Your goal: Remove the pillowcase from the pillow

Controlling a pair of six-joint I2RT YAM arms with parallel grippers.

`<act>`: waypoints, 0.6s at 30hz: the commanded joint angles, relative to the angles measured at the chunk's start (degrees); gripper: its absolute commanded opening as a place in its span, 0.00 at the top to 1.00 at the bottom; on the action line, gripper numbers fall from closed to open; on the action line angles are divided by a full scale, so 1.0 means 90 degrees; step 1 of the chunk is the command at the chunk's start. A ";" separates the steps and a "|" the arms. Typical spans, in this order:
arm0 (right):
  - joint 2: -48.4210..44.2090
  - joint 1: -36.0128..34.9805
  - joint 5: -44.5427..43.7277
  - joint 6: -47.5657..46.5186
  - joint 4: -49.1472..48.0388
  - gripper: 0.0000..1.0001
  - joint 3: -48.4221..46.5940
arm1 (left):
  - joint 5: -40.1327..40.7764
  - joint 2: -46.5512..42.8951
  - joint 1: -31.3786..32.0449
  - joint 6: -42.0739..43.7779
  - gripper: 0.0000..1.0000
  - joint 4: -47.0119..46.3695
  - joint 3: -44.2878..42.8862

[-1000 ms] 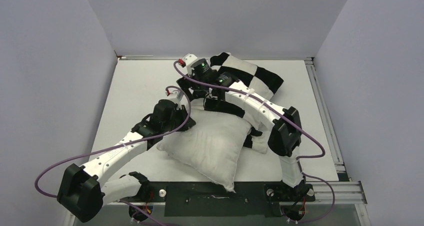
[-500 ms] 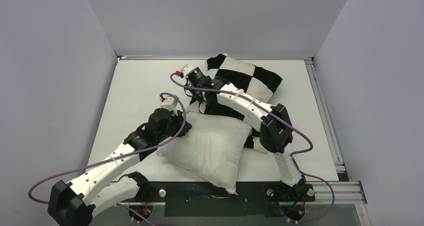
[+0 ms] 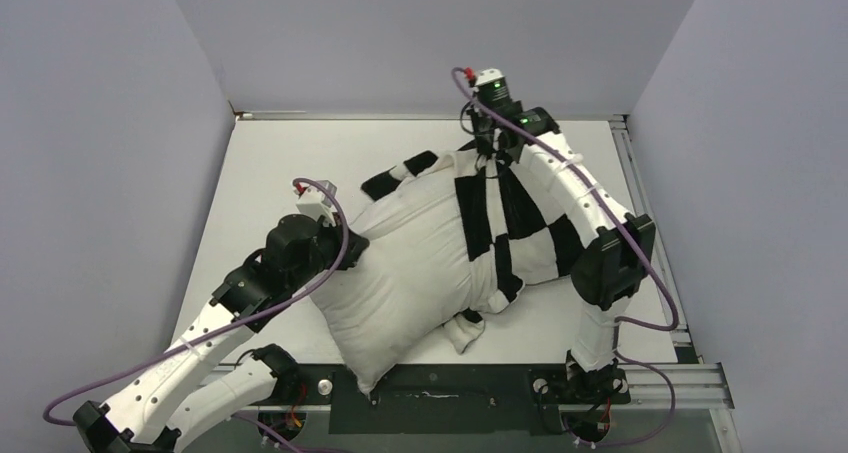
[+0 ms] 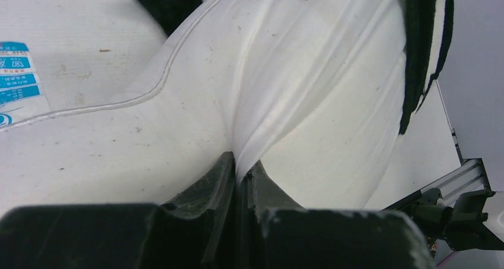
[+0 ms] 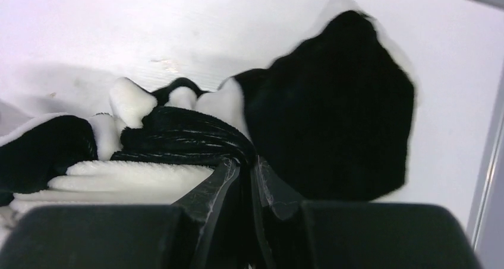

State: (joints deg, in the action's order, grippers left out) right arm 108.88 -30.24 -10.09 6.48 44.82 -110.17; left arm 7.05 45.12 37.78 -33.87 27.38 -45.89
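Observation:
The plain white pillow (image 3: 410, 253) lies across the middle of the table, its near corner reaching the front edge. The black-and-white checkered pillowcase (image 3: 515, 213) still covers its right end and is drawn taut up to the far right. There my right gripper (image 3: 487, 145) is shut on a bunched handful of it (image 5: 178, 138). My left gripper (image 3: 345, 245) sits at the pillow's left side, shut on a pinched fold of white pillow fabric (image 4: 261, 103). A black edge of the pillowcase (image 4: 419, 43) shows at the upper right of the left wrist view.
The white table (image 3: 270, 173) is boxed in by grey walls on three sides. A metal rail (image 3: 650, 233) runs along its right edge. A loose checkered flap (image 3: 400, 171) sticks out behind the pillow. A blue printed label (image 4: 18, 73) is on the pillow.
My right gripper shut on the pillowcase and swung to the far right, stretching it. The pillow turned, its near corner swinging left. My left arm rose and moved slightly left, still gripping.

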 commanded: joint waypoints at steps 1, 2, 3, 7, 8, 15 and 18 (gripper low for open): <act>-0.0748 0.1355 -0.1154 0.0384 -0.0475 0.95 0.0004 | 0.0525 -0.0428 -0.0087 0.0103 1.00 0.1333 -0.0316; -0.0779 0.1540 -0.1142 0.0486 -0.0486 0.95 0.0058 | 0.0628 -0.0484 -0.0129 0.0089 1.00 0.1448 -0.0333; -0.0797 0.1731 -0.1082 0.0579 -0.0479 0.95 0.0088 | 0.0727 -0.0516 -0.0185 0.0091 1.00 0.1560 -0.0351; -0.0717 0.2156 -0.0414 0.0821 -0.0559 0.95 0.0264 | 0.0931 -0.0539 -0.0634 0.0257 1.00 0.1862 -0.0389; -0.0662 0.2151 -0.0243 0.0846 -0.0581 0.95 0.0311 | 0.0906 -0.0507 -0.0810 0.0328 1.00 0.1857 -0.0381; 0.0001 0.1749 0.1409 0.1133 -0.1207 0.95 0.0679 | 0.0718 0.0575 -0.1931 0.0919 1.00 0.1322 -0.0757; 0.0301 0.1431 0.1580 0.1192 -0.1246 0.92 0.0400 | 0.0831 0.1192 -0.1971 0.1157 1.00 0.1321 -0.1409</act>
State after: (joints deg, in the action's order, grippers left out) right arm 108.88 -16.86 7.64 17.37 42.15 -103.98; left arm 6.04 51.70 22.35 -29.17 34.57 -50.50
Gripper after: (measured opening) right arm 0.096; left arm 0.053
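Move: The left fingers hold the white pillow's edge; the pillow's middle lies about 10 cm to their right, 3 cm ahead and 12 cm lower. From this hand the checkered pillowcase is centred some 35 cm right and 14 cm ahead, a loose flap 21 cm right and 9 cm back. The right fingers hold the case's black cloth, with the case's middle about 8 cm back, 8 cm right and 14 cm below, and the pillow 19 cm back and 17 cm left. Both grippers keep their pinch, the left on the pillow and the right on the case, and draw apart. The right hand swings right about 9 cm, then eases back left 4 cm and sinks roughly 3 cm, rolling its left side up and tipping down. The left hand barely shifts at first, then pulls left about 6 cm and a little forward, turning slightly counter-clockwise. ##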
